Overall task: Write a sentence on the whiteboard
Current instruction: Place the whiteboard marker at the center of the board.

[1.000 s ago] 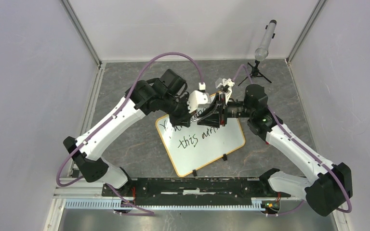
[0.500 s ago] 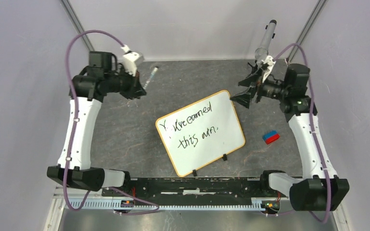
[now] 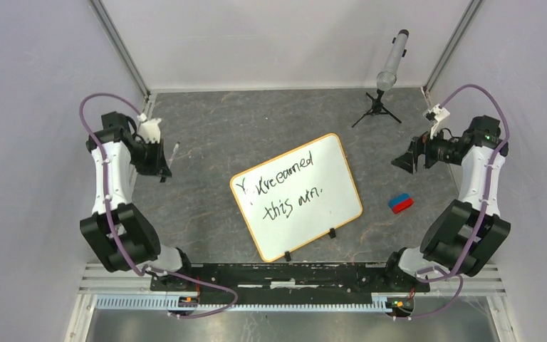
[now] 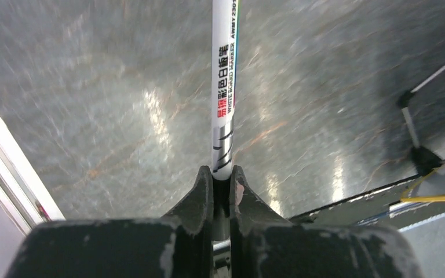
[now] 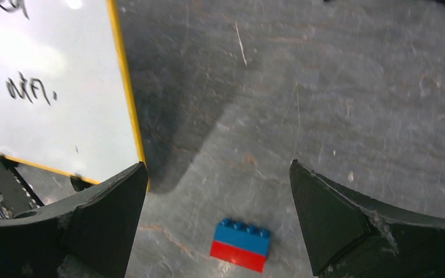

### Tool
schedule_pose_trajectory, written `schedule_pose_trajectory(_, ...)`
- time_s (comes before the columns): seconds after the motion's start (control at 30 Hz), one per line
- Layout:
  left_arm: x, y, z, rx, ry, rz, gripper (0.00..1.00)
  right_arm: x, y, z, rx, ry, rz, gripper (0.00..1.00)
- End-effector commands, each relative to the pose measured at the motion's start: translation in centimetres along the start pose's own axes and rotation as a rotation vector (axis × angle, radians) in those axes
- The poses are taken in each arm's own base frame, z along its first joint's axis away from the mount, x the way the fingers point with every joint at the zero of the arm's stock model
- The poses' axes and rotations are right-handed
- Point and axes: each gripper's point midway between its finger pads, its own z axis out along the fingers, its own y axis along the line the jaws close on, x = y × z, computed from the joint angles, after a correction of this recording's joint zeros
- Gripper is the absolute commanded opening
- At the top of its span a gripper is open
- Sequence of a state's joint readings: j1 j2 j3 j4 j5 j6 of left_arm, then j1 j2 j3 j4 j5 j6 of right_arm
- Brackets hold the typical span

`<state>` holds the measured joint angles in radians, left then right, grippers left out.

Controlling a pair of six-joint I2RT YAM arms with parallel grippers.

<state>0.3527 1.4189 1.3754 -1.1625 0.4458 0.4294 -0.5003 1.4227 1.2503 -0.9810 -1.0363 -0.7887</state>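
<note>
The whiteboard [image 3: 331, 203] lies tilted in the middle of the table, its two black clip feet toward me. The sentence [image 3: 285, 191] runs across it in two slanted black lines. At the far left, away from the board, my left gripper [image 3: 162, 165] is shut on a white marker [image 3: 174, 152]. The left wrist view shows the marker [image 4: 225, 87] sticking out straight ahead from between the fingertips [image 4: 204, 182]. My right gripper [image 3: 404, 158] hangs open at the far right, and between its wide jaws the right wrist view shows floor and a blue and red brick, with the whiteboard's corner [image 5: 64, 133] at the left.
A blue and red brick [image 3: 400, 203] lies on the table right of the board, also seen under the right gripper [image 5: 240, 244]. A small black tripod holding a grey tube [image 3: 390, 68] stands at the back right. Enclosure walls close in on both sides.
Both arms have drawn back from over the board to the table's sides. The right gripper has opened. The left still holds the marker, and the whole sentence now shows.
</note>
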Motion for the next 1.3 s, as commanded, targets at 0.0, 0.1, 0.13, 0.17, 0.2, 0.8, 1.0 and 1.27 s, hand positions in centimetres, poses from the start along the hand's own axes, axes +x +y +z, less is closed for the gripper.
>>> schedule_pose_trajectory(0.0,2.9,4.6,2.3,-0.101,0.063,0.010,0.02,3.1,-1.0,-0.8,0.023,0.078,-0.057,0.98)
schedule_pose_trajectory(0.1,4.0,6.6,3.9,-0.157,0.085,-0.007,0.02,4.6,-2.0,-0.8,0.068,0.111,-0.059,0.98)
schedule_pose_trajectory(0.13,4.5,7.4,4.4,-0.184,0.096,-0.011,0.02,4.9,-2.2,-0.7,0.079,0.118,-0.063,0.98)
schedule_pose_trajectory(0.17,4.7,8.1,4.8,-0.203,0.097,-0.011,0.02,5.2,-2.4,-0.7,0.090,0.122,-0.068,0.98)
schedule_pose_trajectory(0.2,4.9,9.0,5.3,-0.227,0.105,-0.014,0.02,5.4,-2.5,-0.7,0.099,0.127,-0.065,0.98)
schedule_pose_trajectory(0.8,10.6,13.8,11.2,-0.322,0.260,-0.088,0.16,6.2,-1.5,-0.8,0.089,0.148,-0.093,0.98)
schedule_pose_trajectory(1.0,11.3,13.3,11.6,-0.298,0.273,-0.073,0.35,6.5,-1.5,-0.5,0.084,0.164,-0.094,0.98)
schedule_pose_trajectory(1.27,11.2,12.7,11.3,-0.272,0.274,-0.063,0.43,6.3,-1.9,-0.4,0.108,0.183,-0.113,0.98)
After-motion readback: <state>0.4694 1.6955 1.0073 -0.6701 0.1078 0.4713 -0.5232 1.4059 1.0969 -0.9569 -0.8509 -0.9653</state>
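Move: The left hand holds the capped marker in near-shut fingers, its free end pointing forward; the bare patch of table where it is set down lies about 2 cm back, 10 cm left and 18 cm below. The table's left rail is about 10 cm beyond that patch, 20 cm left and 2 cm back of the hand; the whiteboard's middle is some 40 cm right, level. From the empty right hand, the patch is about 78 cm left, 5 cm back and 20 cm below. The left hand sinks about 17 cm to the tabletop beside the left rail, drifting some 10 cm left, away from the whiteboard, while its wrist tips the fingers to nearly straight down, then stops and opens them partway around the marker's cap. The empty right hand, fingers still wide, drops about 6 cm and slightly back and right towards the red-and-blue brick, without reaching it. ##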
